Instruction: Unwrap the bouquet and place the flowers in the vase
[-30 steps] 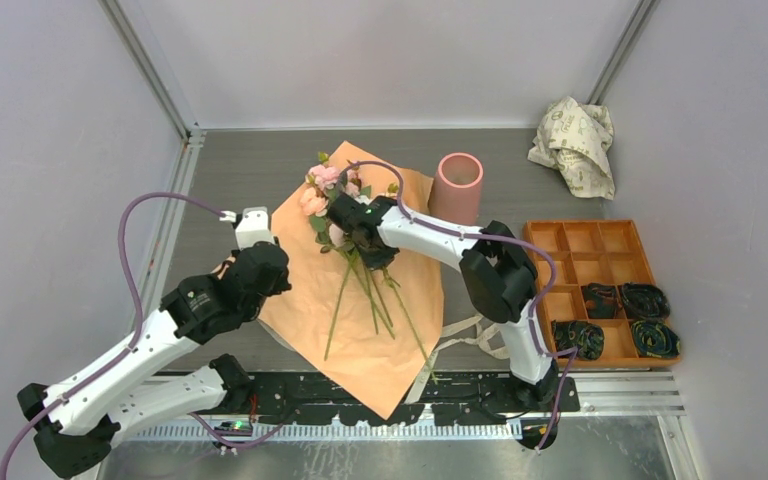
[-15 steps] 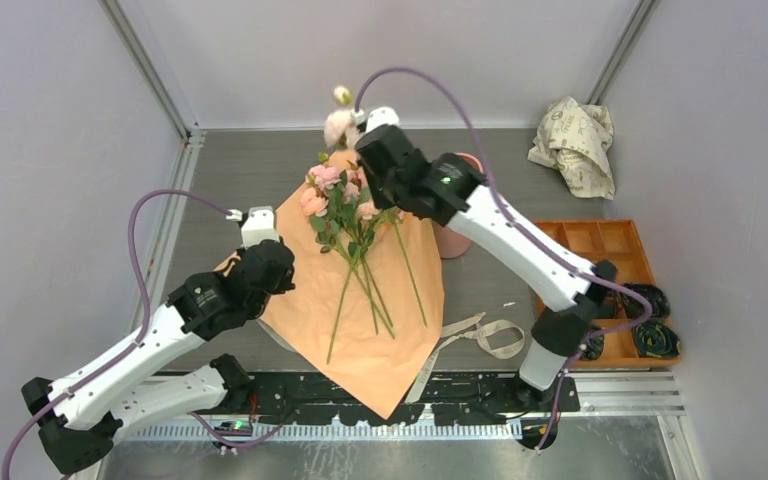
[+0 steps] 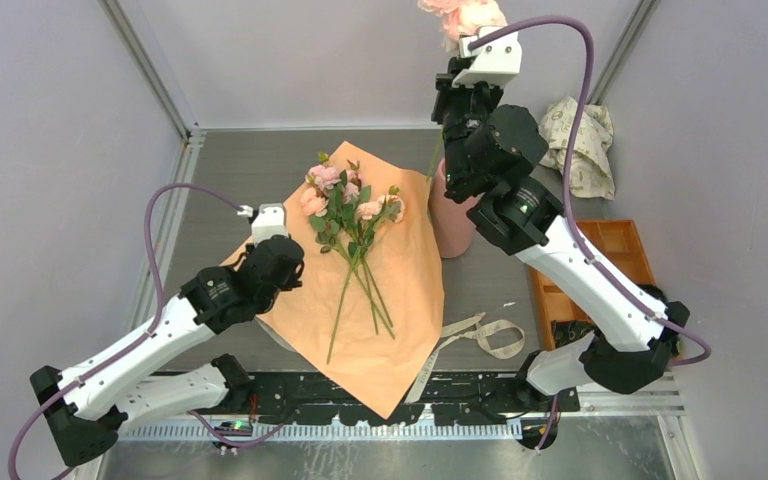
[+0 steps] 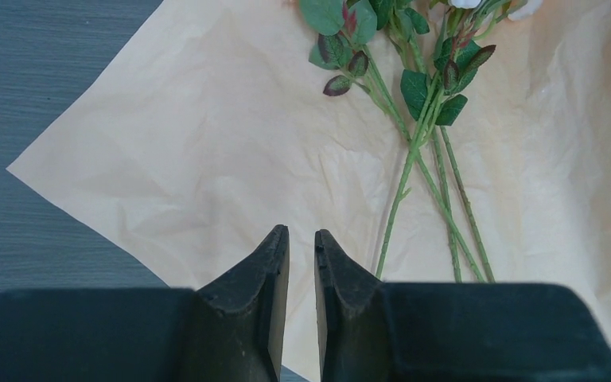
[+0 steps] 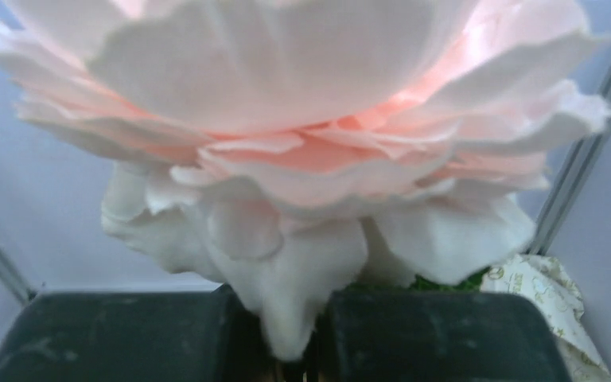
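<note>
The bouquet lies unwrapped: orange wrapping paper (image 3: 400,320) spread flat on the table, with several pink flowers (image 3: 350,215) on long green stems lying on it. My right gripper (image 3: 457,78) is raised high above the pink vase (image 3: 450,225), pointing roughly level toward the back wall and shut on one flower. That flower's big pale pink bloom (image 5: 286,119) fills the right wrist view above the gripper (image 5: 302,350), and its stem (image 3: 435,155) hangs toward the vase mouth, which the arm hides. My left gripper (image 4: 302,239) hovers over the paper's (image 4: 167,159) left part, its jaws a narrow gap apart with nothing between them, left of the stems (image 4: 414,159).
A beige ribbon (image 3: 490,335) lies right of the paper. An orange compartment tray (image 3: 615,245) holding dark bundles sits at the right, and crumpled cream printed paper (image 3: 580,140) lies in the back right corner. Walls enclose the table on three sides.
My right arm has lifted one flower off the paper and swung it up and right, from over the bouquet to high above the vase. The left arm shifted slightly forward.
</note>
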`<state>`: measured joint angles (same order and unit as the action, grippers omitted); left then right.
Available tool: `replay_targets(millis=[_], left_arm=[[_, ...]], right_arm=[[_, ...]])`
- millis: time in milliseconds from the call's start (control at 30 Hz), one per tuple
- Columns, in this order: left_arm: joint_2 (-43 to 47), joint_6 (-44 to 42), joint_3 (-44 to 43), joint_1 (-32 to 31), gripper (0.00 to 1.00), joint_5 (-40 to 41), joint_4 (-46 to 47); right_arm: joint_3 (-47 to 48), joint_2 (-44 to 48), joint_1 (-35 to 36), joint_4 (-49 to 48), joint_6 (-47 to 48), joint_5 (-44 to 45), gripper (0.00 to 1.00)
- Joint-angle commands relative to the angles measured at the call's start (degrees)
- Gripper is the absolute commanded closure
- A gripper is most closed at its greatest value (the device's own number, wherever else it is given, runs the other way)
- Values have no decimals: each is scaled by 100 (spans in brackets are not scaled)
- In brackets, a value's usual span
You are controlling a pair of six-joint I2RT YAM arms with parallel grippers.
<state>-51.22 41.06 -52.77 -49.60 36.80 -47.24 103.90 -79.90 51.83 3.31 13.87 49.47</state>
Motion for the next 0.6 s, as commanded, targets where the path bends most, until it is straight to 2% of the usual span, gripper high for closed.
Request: replay_targets(millis=[0, 300, 567], left_arm=[[-174, -107, -314, 7, 81, -5, 321], [-304, -124, -325, 3, 82, -62, 401], [-428, -115, -338, 6, 82, -150, 481]], right_arm=[[-20, -39, -95, -2506, 1523, 356, 99], [604, -315, -466, -2349, 1825, 250, 99], [251, 19, -595, -1846, 1367, 284, 99]])
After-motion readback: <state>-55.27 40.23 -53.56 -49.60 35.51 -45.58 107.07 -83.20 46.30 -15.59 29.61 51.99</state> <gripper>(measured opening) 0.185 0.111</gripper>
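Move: The vase stands almost straight under the right gripper, its middle some 43 cm below, about 3 cm to the right and 2 cm nearer the base. From that gripper, the remaining flowers lie about 17 cm left and 4 cm back on the paper, and the ribbon about 8 cm right and 21 cm back, both some 54 cm down. From the left gripper, the vase is about 31 cm right, 9 cm ahead and 7 cm lower. Keep the pink flower pinched in the right gripper and carry it, high above the vase, about 5 cm to the right and 5 cm up, easing off at the end. Tip the fingers some 10 degrees further upward as you go and turn the hand clockwise by about as much. Let the left gripper merely drift a little to the right. ##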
